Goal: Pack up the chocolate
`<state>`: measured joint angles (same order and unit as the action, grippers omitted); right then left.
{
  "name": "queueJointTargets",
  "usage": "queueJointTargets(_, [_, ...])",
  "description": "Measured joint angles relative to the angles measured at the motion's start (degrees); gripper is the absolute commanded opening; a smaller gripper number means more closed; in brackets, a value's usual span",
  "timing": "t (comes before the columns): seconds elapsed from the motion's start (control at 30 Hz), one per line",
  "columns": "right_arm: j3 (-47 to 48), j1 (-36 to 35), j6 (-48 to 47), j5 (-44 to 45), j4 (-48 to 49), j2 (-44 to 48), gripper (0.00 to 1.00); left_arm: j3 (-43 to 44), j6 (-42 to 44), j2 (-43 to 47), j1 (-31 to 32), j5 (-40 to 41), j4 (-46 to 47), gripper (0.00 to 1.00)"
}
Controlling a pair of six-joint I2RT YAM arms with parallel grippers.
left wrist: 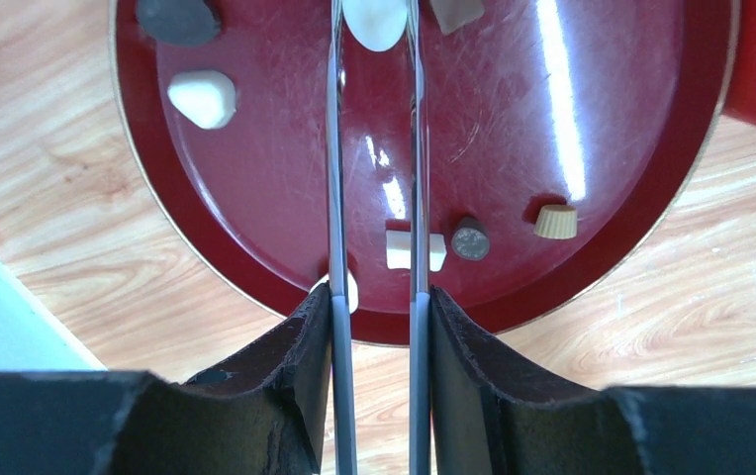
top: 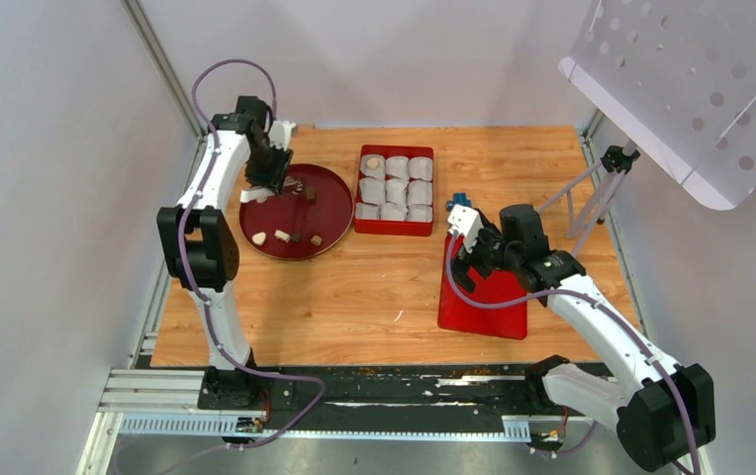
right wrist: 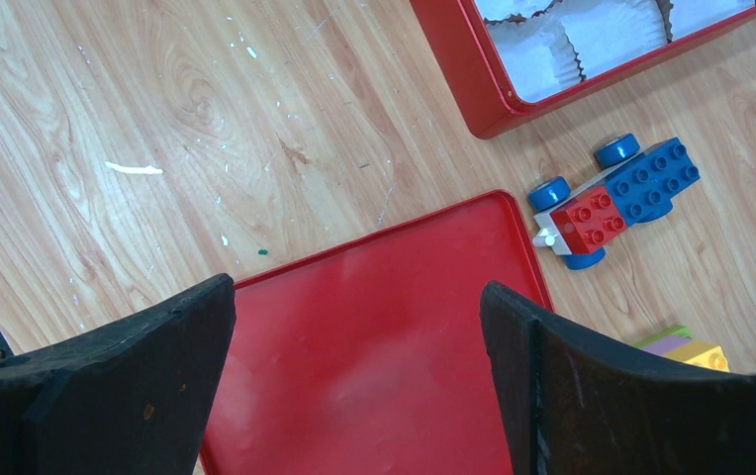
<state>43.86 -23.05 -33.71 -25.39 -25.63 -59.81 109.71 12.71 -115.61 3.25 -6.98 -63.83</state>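
Observation:
The chocolate lies as small dark, tan and white lumps on a round dark-red plate (left wrist: pixel 255 198) (top: pixel 327 220). My left gripper (left wrist: pixel 376 297) (top: pixel 267 170) hangs over the plate's far left part, shut on a pair of thin metal tongs (left wrist: pixel 335 148). A pale oval chocolate (left wrist: pixel 374 20) sits between the two blades at the top edge of the left wrist view; whether they pinch it does not show. Other pieces include a white one (left wrist: pixel 203 97), a dark round one (left wrist: pixel 470 240) and a tan one (left wrist: pixel 556 222). My right gripper (right wrist: pixel 357 297) (top: pixel 468 242) is open and holds nothing.
A red box (top: pixel 395 230) of white paper cups stands right of the plate, with a tan piece (top: pixel 374 161) in its far left cup. A flat red lid (right wrist: pixel 374 346) (top: pixel 483 297) lies under my right gripper. Toy blocks (right wrist: pixel 616 198) lie beside it.

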Motion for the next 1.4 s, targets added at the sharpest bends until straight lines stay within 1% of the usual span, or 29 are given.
queueJointTargets(0.17, [0.0,0.0,-0.1,0.0,0.0,0.0,0.94,3.5,-0.1,1.8,0.4,-2.4,0.0,0.23])
queueJointTargets(0.27, [0.0,0.0,-0.3,0.0,0.0,0.0,0.94,4.7,-0.5,3.1,1.4,-4.6,0.4,0.2])
queueJointTargets(0.37, [0.0,0.0,-0.5,0.4,0.0,0.0,0.94,6.0,-0.9,3.4,3.7,-6.6,1.0,0.19])
queueJointTargets(0.5, [0.0,0.0,-0.8,0.8,-0.2,0.0,0.94,8.8,-2.0,2.8,8.9,-8.5,2.4,0.18])
queueJointTargets(0.67, [0.0,0.1,-0.9,0.9,-0.6,0.3,0.94,15.0,-2.6,-1.2,14.8,-10.9,6.3,0.18])
queueJointTargets(0.8, [-0.3,0.5,-1.0,0.9,-0.7,1.0,0.94,17.4,-2.9,-5.2,17.0,-11.8,7.8,0.19])
queueJointTargets(1.0, [-0.9,0.8,-1.1,0.9,-1.4,1.4,0.94,18.4,-3.5,-10.9,18.5,-10.7,9.3,0.19])
queueJointTargets(1.2, [-0.9,1.3,-1.1,0.9,-1.6,1.4,0.94,20.4,-3.6,-14.4,19.3,-10.1,10.0,0.2])
queueJointTargets(1.33, [-0.9,1.4,-1.2,0.9,-1.6,1.4,0.94,21.9,-3.6,-15.9,19.3,-9.5,11.0,0.24])
queueJointTargets(1.4, [-0.9,1.4,-1.3,0.9,-1.6,1.4,0.94,22.1,-3.6,-16.5,19.3,-9.3,11.4,0.29])
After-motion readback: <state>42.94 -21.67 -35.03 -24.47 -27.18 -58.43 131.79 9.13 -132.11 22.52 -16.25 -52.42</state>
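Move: The left hand holds the tongs with a white chocolate pinched in their tips. The empty paper cup in the middle of the box's far row lies about 29 cm to its right, 10 cm ahead and 11 cm below. The filled far-left cup is some 6 cm left of that cup and level with it; the plate's middle is about 4 cm right of the hand and 3 cm back. From the right hand, the empty cup lies roughly 29 cm ahead and 16 cm left. Keep the left gripper squeezed on the tongs and lift the white chocolate from the plate in an arc, up some 9 cm while swinging right, then down again nearly to the starting height over the box's far row. Go about 22 cm right and 7 cm forward in all, turning the wrist some 20 degrees clockwise and tilting the fingers a little outward. ##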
